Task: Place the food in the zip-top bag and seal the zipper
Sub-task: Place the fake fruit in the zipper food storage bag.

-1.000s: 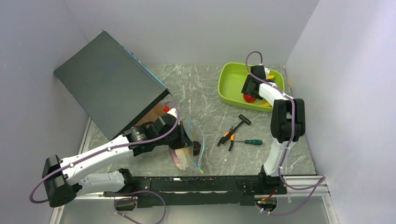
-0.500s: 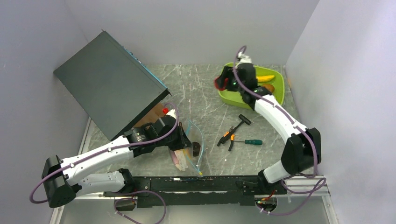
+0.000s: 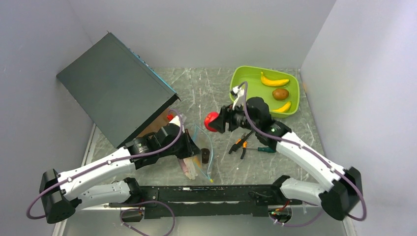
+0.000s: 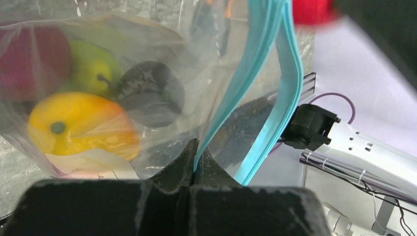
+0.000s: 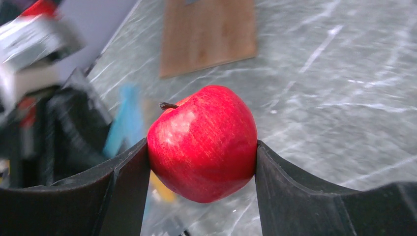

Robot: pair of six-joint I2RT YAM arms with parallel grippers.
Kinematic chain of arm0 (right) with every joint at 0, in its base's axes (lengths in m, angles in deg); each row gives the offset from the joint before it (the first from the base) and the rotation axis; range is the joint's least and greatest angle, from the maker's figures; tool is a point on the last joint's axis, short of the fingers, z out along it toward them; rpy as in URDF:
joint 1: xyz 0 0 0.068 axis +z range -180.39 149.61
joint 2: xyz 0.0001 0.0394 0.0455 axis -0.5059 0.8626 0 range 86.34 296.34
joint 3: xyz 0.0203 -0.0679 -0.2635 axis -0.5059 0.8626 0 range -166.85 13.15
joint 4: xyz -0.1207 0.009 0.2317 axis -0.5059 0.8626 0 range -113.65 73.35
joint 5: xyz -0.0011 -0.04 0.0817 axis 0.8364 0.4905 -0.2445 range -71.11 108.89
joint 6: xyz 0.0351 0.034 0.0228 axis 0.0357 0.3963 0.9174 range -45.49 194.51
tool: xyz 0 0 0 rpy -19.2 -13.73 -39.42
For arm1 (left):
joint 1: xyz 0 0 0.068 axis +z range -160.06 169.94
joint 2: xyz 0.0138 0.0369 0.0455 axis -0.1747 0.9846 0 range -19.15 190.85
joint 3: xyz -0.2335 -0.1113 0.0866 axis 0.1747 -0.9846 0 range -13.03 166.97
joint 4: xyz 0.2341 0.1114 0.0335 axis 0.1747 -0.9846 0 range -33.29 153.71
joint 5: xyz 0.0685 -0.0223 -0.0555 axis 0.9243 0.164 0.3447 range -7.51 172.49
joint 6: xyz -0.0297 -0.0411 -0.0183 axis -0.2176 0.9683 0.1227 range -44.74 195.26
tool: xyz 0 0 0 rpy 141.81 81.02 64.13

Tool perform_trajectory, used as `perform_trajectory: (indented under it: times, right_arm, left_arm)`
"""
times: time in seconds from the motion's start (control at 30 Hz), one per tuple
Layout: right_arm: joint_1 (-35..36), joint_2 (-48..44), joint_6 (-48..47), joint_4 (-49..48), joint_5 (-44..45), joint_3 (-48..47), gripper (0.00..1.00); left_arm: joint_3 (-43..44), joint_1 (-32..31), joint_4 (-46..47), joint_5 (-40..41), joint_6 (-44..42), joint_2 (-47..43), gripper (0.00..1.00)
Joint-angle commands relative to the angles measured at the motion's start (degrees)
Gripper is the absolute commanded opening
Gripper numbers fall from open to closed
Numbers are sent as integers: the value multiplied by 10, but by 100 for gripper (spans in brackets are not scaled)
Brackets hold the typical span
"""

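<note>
The clear zip-top bag [image 3: 202, 156] lies at table centre-left, its blue-green zipper [image 4: 263, 83] gaping open. My left gripper [image 4: 195, 150] is shut on one lip of that zipper. Inside the bag sit an orange [image 4: 81, 123], a green apple [image 4: 91, 64], a purple piece [image 4: 29, 61] and a dark plum [image 4: 150, 93]. My right gripper [image 5: 201, 162] is shut on a red apple [image 5: 202, 142], held in the air just right of the bag's mouth [image 3: 212, 121]. Two yellow bananas [image 3: 274, 81] and a brown potato [image 3: 280, 93] remain in the lime-green tray [image 3: 241, 78].
Black-and-orange pliers [image 3: 239, 144], a small black hammer [image 3: 254, 128] and a green-handled screwdriver [image 3: 263, 149] lie right of the bag. A large dark box [image 3: 113, 86] leans at the back left over a brown board [image 5: 206, 34].
My right arm lifted the red apple out of the lime-green tray and carried it left and nearer, up to the bag's mouth. The left gripper kept its hold on the zipper.
</note>
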Motion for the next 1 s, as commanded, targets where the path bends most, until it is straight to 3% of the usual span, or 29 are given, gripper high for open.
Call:
perform_trajectory:
  times: [0.0, 0.27, 0.5, 0.67, 0.97]
  right_arm:
    - [67, -91, -35, -22, -52, 14, 0]
    - [185, -203, -21, -31, -28, 37, 0]
    - [248, -165, -69, -21, -20, 30, 0]
    - [293, -132, -98, -20, 110, 42, 2]
    - [315, -119, -106, -12, 220, 70, 6]
  left_arm:
    - [5, -1, 37, 29, -9, -31, 0]
    - [6, -2, 40, 47, -15, -38, 0]
    - [8, -2, 31, 54, -14, -53, 0]
    - [3, -2, 24, 62, -10, -69, 0]
    - [-8, -3, 30, 55, -5, -75, 0]
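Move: My right hand already holds the red apple. The bag's open mouth lies about 13 cm back, 4 cm to the left and some 6 cm below it. The avocado in the bag sits roughly 15 cm back, 5 cm left and 17 cm down; the pliers are about 10 cm back, 11 cm right and 21 cm down. From my left hand, which grips the blue zipper rim, the mouth's middle is 3 cm right, 1 cm back and about level. Keeping its grip on the apple, my right hand sweeps back about 15 cm and some 6 cm left towards the bag mouth, arching up about 9 cm and then sinking half of that, while its wrist swings counter-clockwise and its fingers tip upward. My left hand keeps the zipper rim pinched, rises a little, then shifts 3 cm left and sinks again. ##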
